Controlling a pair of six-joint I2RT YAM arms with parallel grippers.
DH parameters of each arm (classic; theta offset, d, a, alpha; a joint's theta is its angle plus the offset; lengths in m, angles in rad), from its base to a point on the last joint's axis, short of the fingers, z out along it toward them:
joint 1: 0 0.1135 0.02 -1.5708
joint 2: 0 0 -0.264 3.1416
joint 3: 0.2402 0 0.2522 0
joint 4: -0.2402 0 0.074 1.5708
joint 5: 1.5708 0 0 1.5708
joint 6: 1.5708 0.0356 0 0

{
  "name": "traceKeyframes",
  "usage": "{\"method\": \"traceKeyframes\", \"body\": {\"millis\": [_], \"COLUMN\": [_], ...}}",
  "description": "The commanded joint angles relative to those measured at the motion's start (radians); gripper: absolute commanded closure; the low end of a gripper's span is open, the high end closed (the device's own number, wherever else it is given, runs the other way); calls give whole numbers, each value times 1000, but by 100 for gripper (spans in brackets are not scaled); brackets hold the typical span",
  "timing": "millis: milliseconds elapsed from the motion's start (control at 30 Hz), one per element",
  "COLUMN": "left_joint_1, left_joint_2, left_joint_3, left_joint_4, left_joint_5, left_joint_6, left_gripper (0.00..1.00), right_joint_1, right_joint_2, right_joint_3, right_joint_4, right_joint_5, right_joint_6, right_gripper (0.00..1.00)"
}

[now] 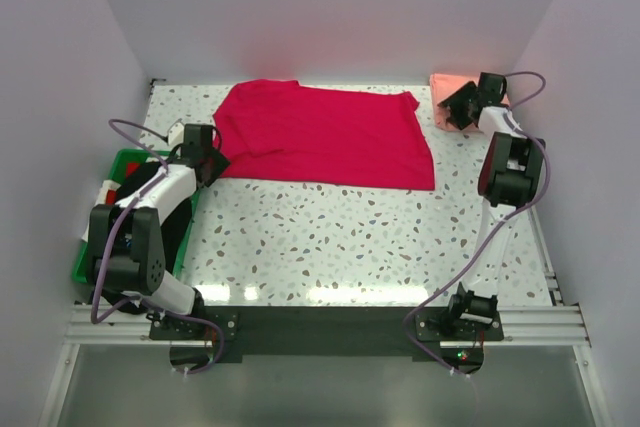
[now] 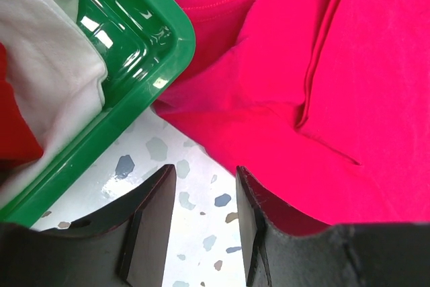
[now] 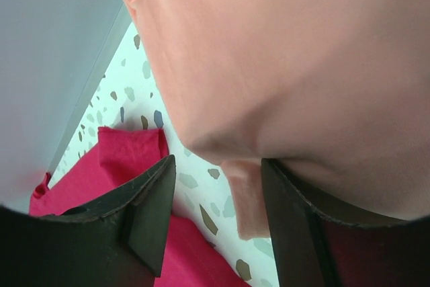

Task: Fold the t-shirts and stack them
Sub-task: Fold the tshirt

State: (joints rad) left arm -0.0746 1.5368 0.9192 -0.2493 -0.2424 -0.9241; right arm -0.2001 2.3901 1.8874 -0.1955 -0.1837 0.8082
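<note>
The crimson t-shirt (image 1: 325, 137) lies spread flat across the back of the table, partly folded over at its left side. My left gripper (image 1: 205, 162) sits low at the shirt's near-left corner. In the left wrist view it (image 2: 205, 173) is open over bare table, its right finger at the hem of the crimson cloth (image 2: 322, 85). The salmon pink t-shirt (image 1: 447, 97) lies folded in the back right corner. My right gripper (image 1: 468, 105) hovers at it, open (image 3: 218, 162). The pink cloth (image 3: 289, 65) bulges just above the jaws, and a small flap hangs beside the right finger.
A green plastic crate (image 1: 90, 257) stands at the table's left edge beside the left arm, with white cloth (image 2: 47, 78) and dark garments in it. Its corner (image 2: 168, 52) almost touches the crimson shirt. Walls close in the back and both sides.
</note>
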Motion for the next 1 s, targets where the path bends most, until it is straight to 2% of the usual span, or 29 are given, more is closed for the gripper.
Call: {"method": "traceKeyframes", "body": {"millis": [0,167,267,300,400,533,700,967], "left_joint_1": [1,1,1,1,-1,1,1,2], "left_joint_2": [-41,-35,-17,-3,26,62,86,88], "left_joint_3": [12,13,17,15,29,61,79,98], "left_joint_4": [15,-4,-16,-13,-13,-33,-38,-53], "left_joint_5": [-46,-100,-144,-147,-169,-213,-245,-265], "left_joint_6": [-4,-22,-39,-41,-45,-42,-47,-36], "left_gripper": [54,53,52,51,51,51,51,50], "right_joint_1": [-4,24,57,65,94,154,171,171], "right_joint_2": [-54,-205,-347,-432,-547,-707,-773,-756], "right_joint_3": [45,-34,-192,-305,-538,-743,-924,-964], "right_joint_4": [-67,-149,-180,-168,-118,-84,-48,-44], "right_joint_5": [-31,-10,30,53,69,122,153,194], "right_joint_6": [-61,-105,-133,-135,-119,-129,-129,-142], "right_gripper": [42,41,41,41,41,41,42,45]}}
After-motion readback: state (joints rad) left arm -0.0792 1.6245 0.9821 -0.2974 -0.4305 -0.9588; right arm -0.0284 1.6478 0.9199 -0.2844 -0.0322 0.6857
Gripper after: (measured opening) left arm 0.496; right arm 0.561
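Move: The near right corner of the red t-shirt lies about 24 cm back and 7 cm to the left of my right hand, some 4 cm lower. Directly at that hand is the folded salmon t-shirt, centred 2 cm ahead and 5 cm right; the red shirt's far right sleeve tip is about 14 cm left, 3 cm ahead. From my left hand, the red shirt's near left corner is roughly 3 cm ahead, 4 cm left and 6 cm below, with the green bin's far right corner 5 cm beyond it. My right hand comes free of the salmon t-shirt and hops back towards me about 25 cm and some 8 cm left, arcing up about 7 cm and then down to just above the red shirt's near right corner, fingers still open and tipping down nearly 20 degrees. My open left hand eases about 3 cm left and slightly down towards the near left corner, rolling its left side up a little. ##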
